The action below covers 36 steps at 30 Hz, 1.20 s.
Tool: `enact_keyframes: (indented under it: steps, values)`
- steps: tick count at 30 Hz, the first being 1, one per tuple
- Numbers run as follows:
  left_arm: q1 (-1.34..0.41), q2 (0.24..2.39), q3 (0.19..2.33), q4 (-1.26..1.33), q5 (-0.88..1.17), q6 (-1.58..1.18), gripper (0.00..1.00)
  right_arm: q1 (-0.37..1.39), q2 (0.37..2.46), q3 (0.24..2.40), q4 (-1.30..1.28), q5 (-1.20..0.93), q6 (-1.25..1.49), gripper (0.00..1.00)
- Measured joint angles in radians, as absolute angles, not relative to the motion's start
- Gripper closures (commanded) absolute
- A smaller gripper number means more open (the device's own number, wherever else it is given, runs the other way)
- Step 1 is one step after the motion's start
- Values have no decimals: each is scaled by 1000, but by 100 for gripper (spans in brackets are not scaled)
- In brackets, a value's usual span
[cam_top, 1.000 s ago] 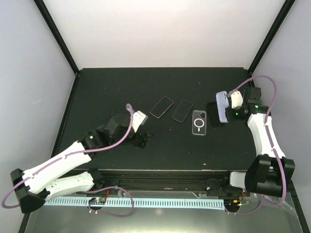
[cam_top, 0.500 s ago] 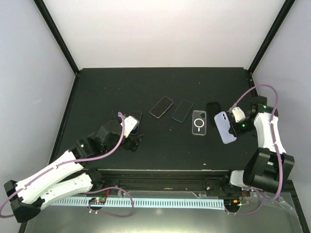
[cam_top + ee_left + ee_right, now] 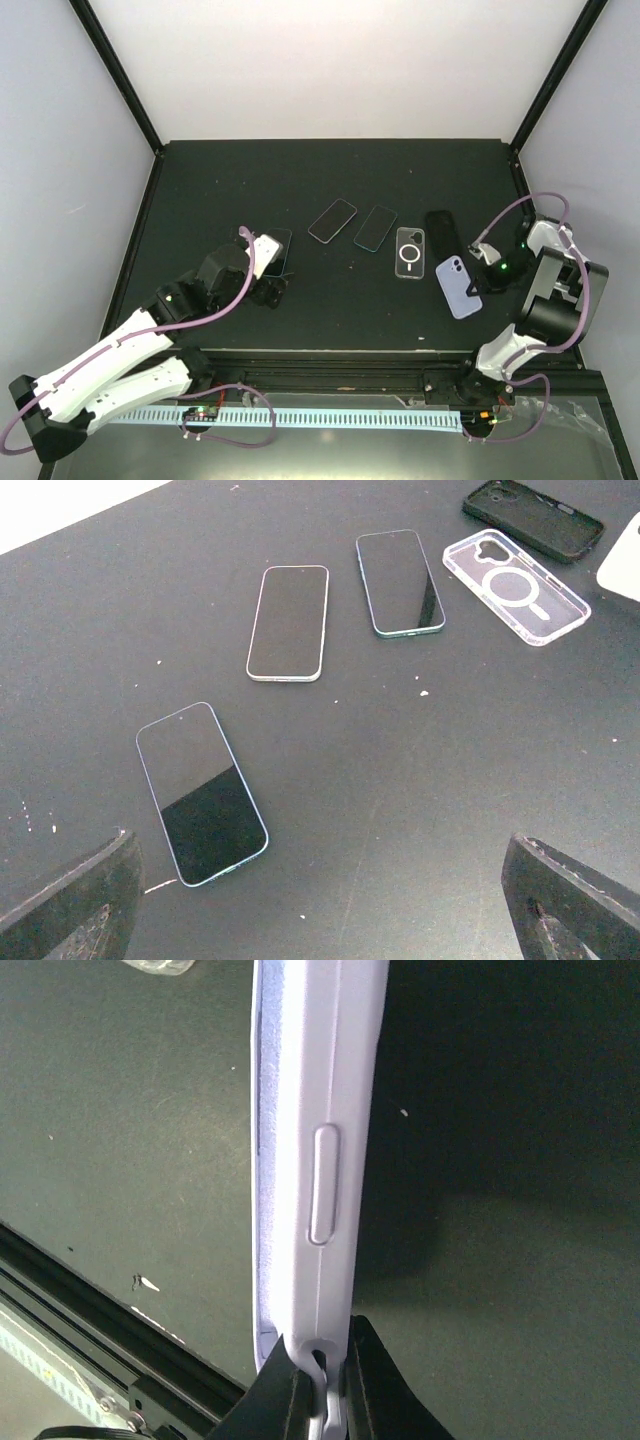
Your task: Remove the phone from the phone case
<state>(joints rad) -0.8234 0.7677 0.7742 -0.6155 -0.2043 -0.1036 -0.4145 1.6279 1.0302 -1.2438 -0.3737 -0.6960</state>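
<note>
A lavender phone case (image 3: 458, 287) hangs in my right gripper (image 3: 476, 284), which is shut on one end of it, low over the mat at the right. In the right wrist view the case (image 3: 315, 1140) is edge on, its end pinched in my gripper (image 3: 325, 1385). Whether a phone is inside, I cannot tell. Three bare phones lie on the black mat: one (image 3: 277, 250) beside my left wrist, two (image 3: 332, 220) (image 3: 375, 228) at the centre. My left gripper (image 3: 268, 291) is open and empty; its fingers (image 3: 70, 905) flank bare mat below the nearest phone (image 3: 200, 792).
A clear case (image 3: 410, 251) with a white ring and a black case (image 3: 443, 236) lie between the phones and the lavender case. Both show in the left wrist view, clear (image 3: 515, 586) and black (image 3: 533, 518). The mat's front rail (image 3: 340, 358) runs just near of both grippers.
My right gripper carried the lavender case from the far right toward the near edge and lower. My left gripper drew back to the left, uncovering the phone beside it.
</note>
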Motion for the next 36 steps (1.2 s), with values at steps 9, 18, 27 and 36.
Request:
enact_keyframes:
  steps: [9,18,27,36]
  values:
    - [-817,768,774,-614,-205,-104,1,-434,1691,1030,-1180,-372,-650,70]
    - [-799,781,774,-613,-205,-104,1,-435,1603,1021,-1136,-312,-662,63]
    - [-759,786,774,-612,-210,-112,1,-431,1394,1068,-1175,-348,-700,57]
    - [-705,779,774,-611,-275,-151,1,-155,1116,1108,-1079,-416,-550,28]
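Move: The purple phone case is pinched at its side in the right fingers, its middle about 4 cm to their left, level ahead and some 2 cm lower, just above its spot on the table. From the right hand, the black case lies about 14 cm ahead and 9 cm left, the clear case 10 cm ahead and 18 cm left. From the left hand, the purple case is roughly 50 cm right, 3 cm ahead and 18 cm lower. Right hand lowers the purple case 2 cm, opens, then rises 16 cm; left, open, eases 4 cm left and forward. ##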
